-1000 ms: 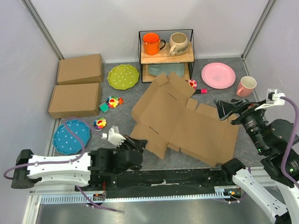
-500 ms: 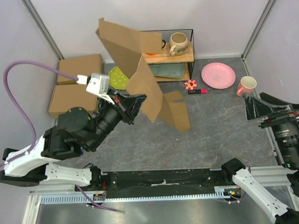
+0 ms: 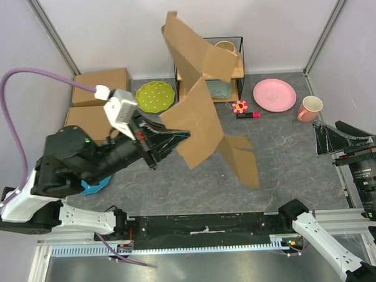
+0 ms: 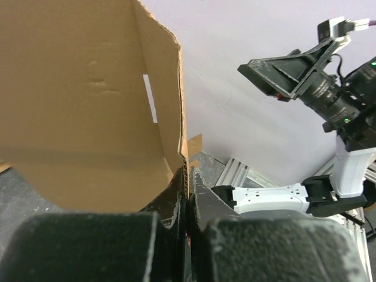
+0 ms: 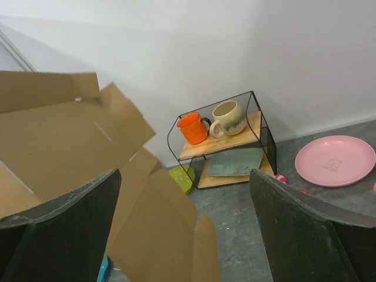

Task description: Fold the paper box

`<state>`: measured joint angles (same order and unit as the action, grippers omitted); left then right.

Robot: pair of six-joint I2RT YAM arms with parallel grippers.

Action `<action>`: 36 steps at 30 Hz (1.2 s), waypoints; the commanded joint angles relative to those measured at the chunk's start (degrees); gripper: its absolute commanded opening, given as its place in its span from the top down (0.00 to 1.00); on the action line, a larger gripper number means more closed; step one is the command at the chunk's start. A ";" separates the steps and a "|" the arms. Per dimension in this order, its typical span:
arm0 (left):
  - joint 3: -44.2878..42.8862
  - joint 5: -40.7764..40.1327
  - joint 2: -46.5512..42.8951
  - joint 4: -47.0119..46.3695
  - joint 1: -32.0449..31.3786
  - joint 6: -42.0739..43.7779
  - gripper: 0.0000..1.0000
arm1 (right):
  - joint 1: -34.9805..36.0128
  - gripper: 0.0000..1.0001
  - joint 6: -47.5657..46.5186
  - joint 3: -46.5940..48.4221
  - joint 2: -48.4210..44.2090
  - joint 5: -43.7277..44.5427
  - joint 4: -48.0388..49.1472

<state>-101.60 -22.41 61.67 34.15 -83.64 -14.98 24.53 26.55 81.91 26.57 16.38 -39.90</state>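
Observation:
The paper box (image 3: 199, 118) is a large flat brown cardboard sheet with flaps and slits, lifted off the table and hanging tilted in the air. Its lowest flap (image 3: 245, 163) hangs close to the table. My left gripper (image 3: 178, 136) is shut on the sheet's edge; the left wrist view shows that edge pinched between the jaws of this gripper (image 4: 188, 176), with the sheet (image 4: 82, 100) spreading up to the left. At the right table edge my right gripper (image 3: 339, 136) stands open, apart from the sheet. In the right wrist view the sheet (image 5: 59, 135) hangs ahead of the wide, empty right gripper (image 5: 183, 176).
Two ready-made brown boxes (image 3: 98, 85) (image 3: 87, 120) lie at the back left. A green plate (image 3: 155, 95), a wire shelf (image 3: 231, 64) with mugs, a pink plate (image 3: 274, 95), a pink mug (image 3: 310, 108) and small toys (image 3: 240, 106) ring the back. A blue plate (image 3: 93, 184) peeks from under the left arm.
The sheet was spread low over the table a second ago. My left arm has lifted it and swung it up. My right gripper has drawn back to the right edge.

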 commanded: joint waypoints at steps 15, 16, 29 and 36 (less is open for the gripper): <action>22.14 1.04 -12.19 -4.44 4.44 -3.65 0.98 | 0.16 0.02 -1.76 -6.32 -2.48 0.76 1.31; 22.84 2.19 -11.93 -4.53 6.80 -3.65 0.98 | 0.25 0.02 -1.76 -7.02 -2.57 0.76 1.40; 11.71 33.11 3.80 -11.47 18.60 -1.63 0.98 | 0.34 0.02 -3.96 -13.08 -4.06 4.27 1.05; 6.85 33.93 9.00 -12.00 18.68 -1.89 0.98 | 0.69 0.02 -3.43 -21.34 -5.65 3.75 0.26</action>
<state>-93.06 8.23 71.16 26.15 -64.99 -18.17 24.73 23.73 63.99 21.65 19.84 -39.77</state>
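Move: The left hand already grips a flap of the raised paper box high over the table. The right gripper, the side it is carried towards, is some 31 cm to its right and about level. The box's middle is roughly 12 cm ahead, 7 cm right and 8 cm below; the mug shelf stands about 37 cm ahead, 9 cm right and 40 cm below. From the open right hand, that box lies some 14 cm ahead, 24 cm left and 8 cm below. The left hand first swings about 5 cm left, then sinks some 14 cm while easing forward and curving back right, and finally sweeps on to the right, towards the right gripper, as it rises again about 6 cm; its shut fingers keep their pinch on the box flap. The right hand, open and empty, lowers about 10 cm and edges forward, tipping down slightly. ##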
